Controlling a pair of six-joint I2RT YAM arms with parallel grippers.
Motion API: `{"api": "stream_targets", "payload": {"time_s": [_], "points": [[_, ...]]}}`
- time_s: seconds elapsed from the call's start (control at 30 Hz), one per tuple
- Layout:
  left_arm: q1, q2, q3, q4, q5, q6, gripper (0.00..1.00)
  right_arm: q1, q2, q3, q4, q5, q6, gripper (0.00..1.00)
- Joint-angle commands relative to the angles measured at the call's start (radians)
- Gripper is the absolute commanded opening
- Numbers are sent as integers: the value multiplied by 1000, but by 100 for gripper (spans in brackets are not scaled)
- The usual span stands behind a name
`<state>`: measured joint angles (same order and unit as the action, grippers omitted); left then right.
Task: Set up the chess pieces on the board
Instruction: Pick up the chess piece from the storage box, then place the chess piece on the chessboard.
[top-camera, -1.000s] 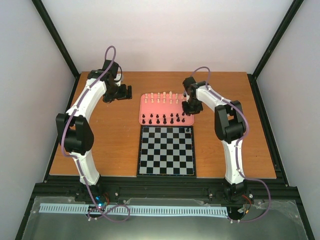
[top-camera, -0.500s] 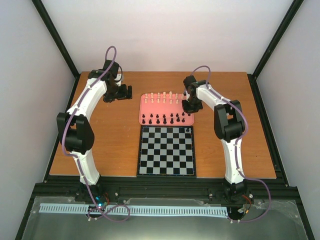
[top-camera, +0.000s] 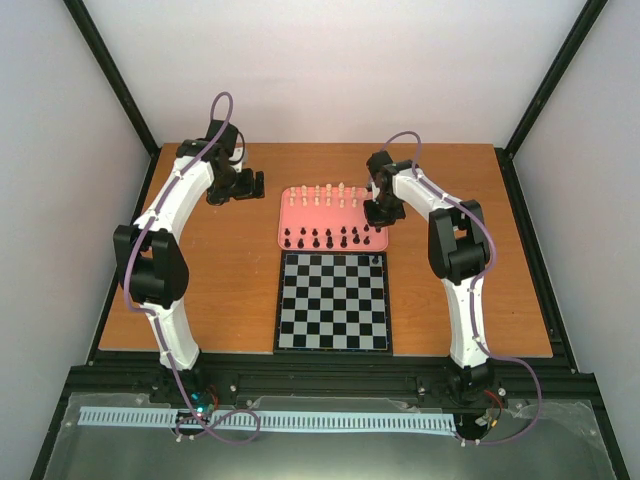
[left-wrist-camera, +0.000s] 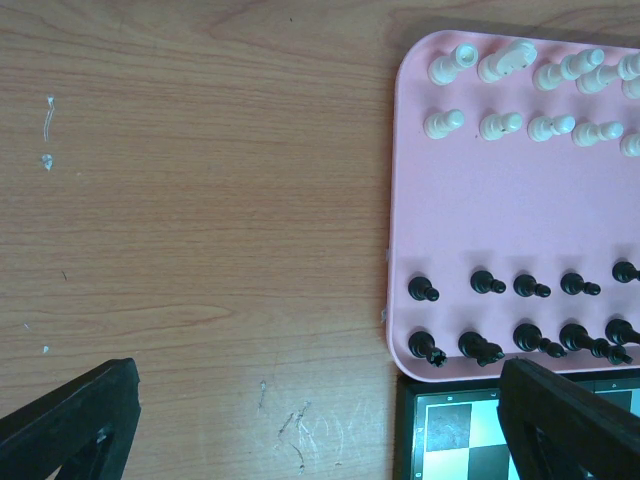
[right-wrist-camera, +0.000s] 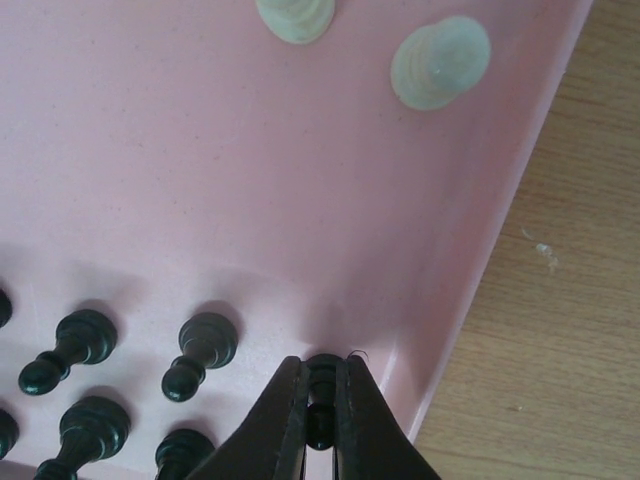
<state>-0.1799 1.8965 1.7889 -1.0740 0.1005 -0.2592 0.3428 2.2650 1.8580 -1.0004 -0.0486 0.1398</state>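
The chessboard (top-camera: 333, 301) lies in front of the arms with one black piece (top-camera: 376, 260) on its far right corner square. Black pieces (top-camera: 322, 238) and cream-white pieces (top-camera: 322, 195) stand in rows on the pink tray (top-camera: 297, 216). My right gripper (right-wrist-camera: 320, 425) is down in the tray's right end, shut on a black pawn (right-wrist-camera: 320, 372) whose base sits at the tray floor. More black pieces (right-wrist-camera: 198, 351) stand to its left. My left gripper (left-wrist-camera: 320, 420) is open and empty over bare wood left of the tray (left-wrist-camera: 520, 210).
The board's corner (left-wrist-camera: 440, 430) shows at the bottom of the left wrist view, just below the tray. The tray's raised rim (right-wrist-camera: 500, 250) lies right of the held pawn, with wooden table (right-wrist-camera: 570, 300) beyond it.
My right gripper has shifted very slightly at the tray's right end. The left arm has not moved.
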Motion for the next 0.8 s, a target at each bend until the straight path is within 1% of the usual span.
{"api": "stream_targets", "payload": {"time_s": [0.0,0.17,0.33,0.47,0.57,0.77], "points": [[-2,5,37,-17,1,-11,100,3,-84,16,-37,-25,16,3],[-2,1,33,-14,3,-12,100,39,-200,-50,-59,-35,35,3],[-2,-3,30,-12,11,-14,100,88,-302,-165,-66,-53,54,3],[-1,-9,17,-6,16,-16,100,133,-360,-270,-37,-80,65,3],[-2,-18,5,-2,18,-18,100,162,-377,-327,-3,-89,75,3],[-1,-29,-3,-1,15,-18,100,189,-352,-351,47,-80,76,3]]}}
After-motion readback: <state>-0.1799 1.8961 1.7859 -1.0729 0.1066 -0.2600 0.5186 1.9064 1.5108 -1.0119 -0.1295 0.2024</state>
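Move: The right fingers already pinch the black pawn at the right end of the box's pawn row. Its place on the board, second row from the box and second column from the right, lies about 11 cm back, 4 cm left and 2 cm lower. The next pawn stands 3 cm left; the nearest knight is 3 cm left and 3 back; the placed rook is 8 back and 2 left. That board place lies roughly 28 cm right, 10 back and 15 below the left hand. Keeping its pinch on the black pawn, the right hand lifts it about 8 cm straight out of the pink box, then swings it back over the box's near rim towards the near side and left, some 11 cm back and 5 cm left in all. Late on it sinks a few centimetres over the board and slows, fingers staying shut, the wrist turning slightly counter-clockwise. ##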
